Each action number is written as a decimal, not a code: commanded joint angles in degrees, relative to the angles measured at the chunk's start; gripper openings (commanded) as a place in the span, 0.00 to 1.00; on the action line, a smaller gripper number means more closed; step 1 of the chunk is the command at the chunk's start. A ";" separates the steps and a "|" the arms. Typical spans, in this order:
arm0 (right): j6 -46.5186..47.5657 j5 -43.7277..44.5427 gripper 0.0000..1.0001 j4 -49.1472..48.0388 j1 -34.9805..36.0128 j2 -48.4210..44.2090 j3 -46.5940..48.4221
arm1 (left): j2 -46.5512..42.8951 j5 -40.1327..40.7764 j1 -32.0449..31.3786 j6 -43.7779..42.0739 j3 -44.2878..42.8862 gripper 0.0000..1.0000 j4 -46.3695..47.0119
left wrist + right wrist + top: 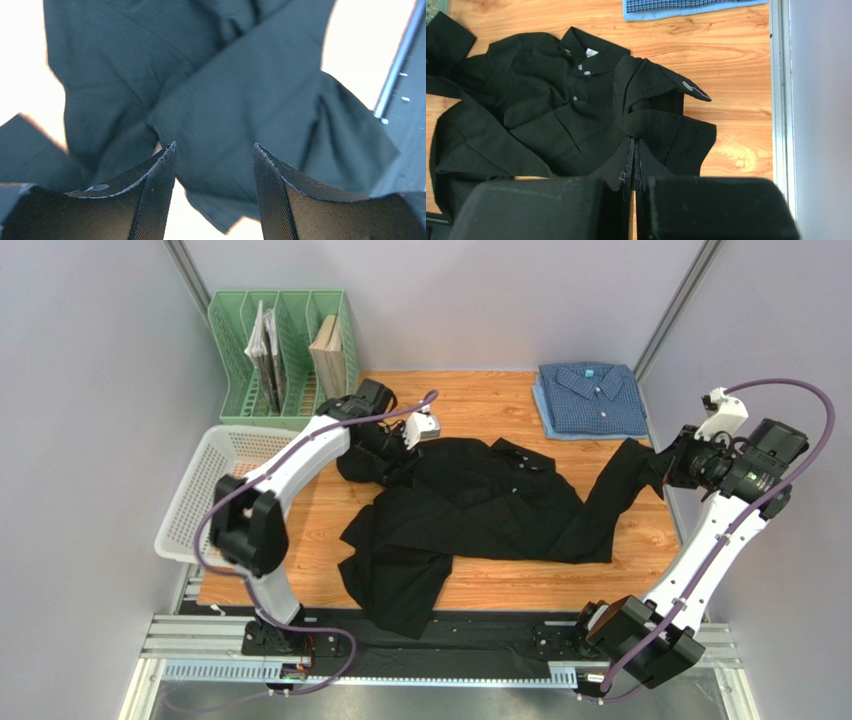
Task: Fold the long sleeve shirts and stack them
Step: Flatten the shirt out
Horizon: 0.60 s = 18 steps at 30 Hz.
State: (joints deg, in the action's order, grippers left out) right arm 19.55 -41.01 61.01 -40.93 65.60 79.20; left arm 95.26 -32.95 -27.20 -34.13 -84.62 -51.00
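A black long sleeve shirt (480, 510) lies crumpled and spread across the middle of the wooden table (470, 400). Its collar and white buttons (578, 67) face up. A blue checked shirt (592, 398) sits folded at the back right corner, and its edge (686, 6) shows in the right wrist view. My left gripper (395, 455) hovers open over the shirt's left shoulder and sleeve. Dark cloth (225, 90) lies beyond its fingers, with nothing between them (214, 147). My right gripper (668, 465) is shut on the black shirt's right sleeve (651, 90), pinching it at the tips (633, 141) and holding it off the table.
A green file rack (280, 350) with books stands at the back left. A white mesh basket (200, 490) sits on the table's left end. A metal rail (440, 645) runs along the front, and the shirt's hem reaches toward it. Grey walls close in both sides.
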 commanded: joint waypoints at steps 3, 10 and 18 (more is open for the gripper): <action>3.48 0.76 0.00 -0.63 0.50 -1.10 0.96 | 16.41 -4.92 0.31 -10.39 -15.12 0.66 -8.29; 1.19 0.76 0.00 -1.68 1.37 2.16 2.19 | 26.46 -3.79 -0.31 -19.92 -24.27 0.66 -17.28; -2.75 1.64 0.00 -4.23 5.50 5.93 4.65 | 28.13 -1.24 -0.92 -20.89 -19.80 0.61 -14.48</action>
State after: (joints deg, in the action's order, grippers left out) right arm 19.44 -39.79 60.31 -37.41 70.78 80.34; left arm 123.00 -34.00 -27.59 -51.37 -105.56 -65.10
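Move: The black shirt's long diagonal fold, near its left end, lies about 4 cm ahead of the open left hand, 3 cm to its right and some 13 below. The loose left sleeve is roughly 12 cm ahead and 8 left of that hand; the collar is about 15 ahead and 25 right. From the right hand, holding the other sleeve high, the fold is about 47 cm left, 3 ahead and 25 lower. The black shirt's diagonal fold is what the left hand drops towards, going down about 9 cm with some 4 cm of net forward travel and a little to the right, fingers staying open, wrist turning roughly 15 degrees clockwise. The fingers come close over the fold; contact can't be seen. The right hand keeps its shut grip on the raised sleeve end, easing a couple of centimetres forward and down. ##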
